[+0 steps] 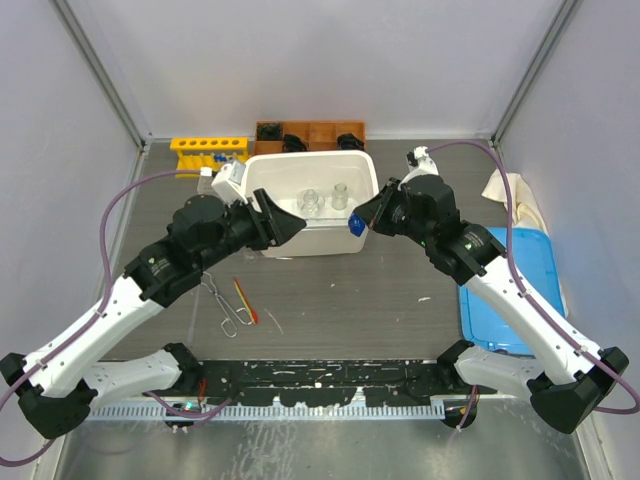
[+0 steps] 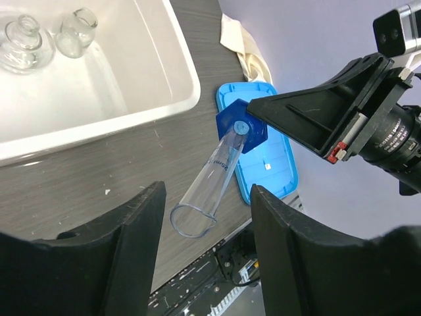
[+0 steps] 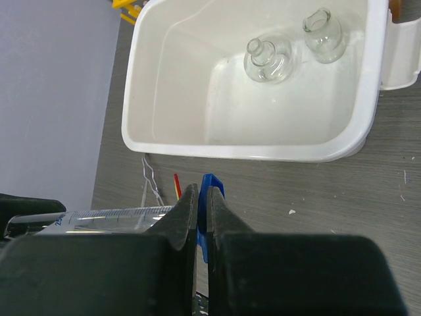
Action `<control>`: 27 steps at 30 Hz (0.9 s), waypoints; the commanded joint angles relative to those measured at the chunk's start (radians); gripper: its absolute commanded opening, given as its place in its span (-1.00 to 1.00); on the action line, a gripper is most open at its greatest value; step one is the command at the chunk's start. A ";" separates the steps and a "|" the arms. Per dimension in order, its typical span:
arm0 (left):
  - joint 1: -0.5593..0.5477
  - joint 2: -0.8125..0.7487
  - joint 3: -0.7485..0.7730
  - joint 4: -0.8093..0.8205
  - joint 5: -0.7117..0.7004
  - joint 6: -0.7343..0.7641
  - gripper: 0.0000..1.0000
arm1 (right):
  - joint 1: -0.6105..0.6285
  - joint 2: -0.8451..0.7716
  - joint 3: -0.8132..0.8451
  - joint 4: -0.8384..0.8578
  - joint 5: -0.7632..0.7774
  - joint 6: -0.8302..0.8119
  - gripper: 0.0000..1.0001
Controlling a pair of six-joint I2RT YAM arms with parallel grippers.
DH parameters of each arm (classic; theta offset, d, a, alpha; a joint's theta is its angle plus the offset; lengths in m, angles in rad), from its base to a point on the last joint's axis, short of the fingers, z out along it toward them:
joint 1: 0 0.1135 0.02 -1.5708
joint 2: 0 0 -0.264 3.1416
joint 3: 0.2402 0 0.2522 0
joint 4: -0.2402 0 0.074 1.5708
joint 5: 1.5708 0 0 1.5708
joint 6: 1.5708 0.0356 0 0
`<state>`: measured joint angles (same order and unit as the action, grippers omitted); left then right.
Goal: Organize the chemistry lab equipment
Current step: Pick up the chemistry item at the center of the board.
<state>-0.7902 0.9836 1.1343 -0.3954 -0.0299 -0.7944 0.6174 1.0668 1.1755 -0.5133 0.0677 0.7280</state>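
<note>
A clear graduated tube (image 2: 214, 178) with a blue hexagonal end (image 2: 241, 127) hangs level above the table in front of the white bin (image 1: 310, 160). My right gripper (image 3: 202, 191) is shut on that blue end (image 3: 212, 184). My left gripper (image 2: 207, 197) is open, its fingers standing either side of the tube's open mouth without touching it. Two small glass flasks (image 3: 266, 59) (image 3: 321, 27) stand in the bin. Metal tongs (image 1: 222, 305) and a thin red-orange stick (image 1: 245, 300) lie on the table under my left arm. The yellow tube rack (image 1: 208, 150) stands at the back left.
A brown wooden organiser (image 1: 310, 132) sits behind the bin against the back wall. A blue lid (image 1: 510, 290) lies at the right under my right arm, with a crumpled cloth (image 1: 515, 195) behind it. Side walls close in on both sides.
</note>
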 commanded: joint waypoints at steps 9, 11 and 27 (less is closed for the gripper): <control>0.018 -0.012 0.037 0.065 -0.016 0.006 -0.25 | -0.005 -0.020 0.012 0.046 0.003 -0.019 -0.99; 0.020 -0.010 0.037 0.063 -0.014 0.006 -0.30 | -0.005 -0.021 0.011 0.047 0.002 -0.019 -0.99; 0.046 0.013 0.072 0.008 -0.028 0.026 -0.76 | -0.005 -0.014 0.016 0.055 -0.010 -0.032 -0.80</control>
<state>-0.7631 0.9863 1.1503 -0.3950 -0.0257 -0.7986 0.6140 1.0668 1.1744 -0.5133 0.0612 0.7136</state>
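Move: The graduated cylinder hangs level in the air, its blue base in my right hand, its open mouth already between my left fingers. Its middle is about 6 cm right, 2 cm ahead and 2 cm below my left hand; from my right hand it is some 7 cm left, 3 cm back and 1 cm up. The white tub stands about 17 cm ahead, 2 cm right and 24 cm below my left hand; the pencil lies 12 cm left, 4 cm back, 32 cm below. I close my left fingers from a bit over half open to roughly a third, until they stop on the glass on either side of the cylinder's mouth end and grip it. That hand otherwise nearly stays put, easing under 1 cm forward and up. My right hand holds still and keeps its pinch on the blue base. ##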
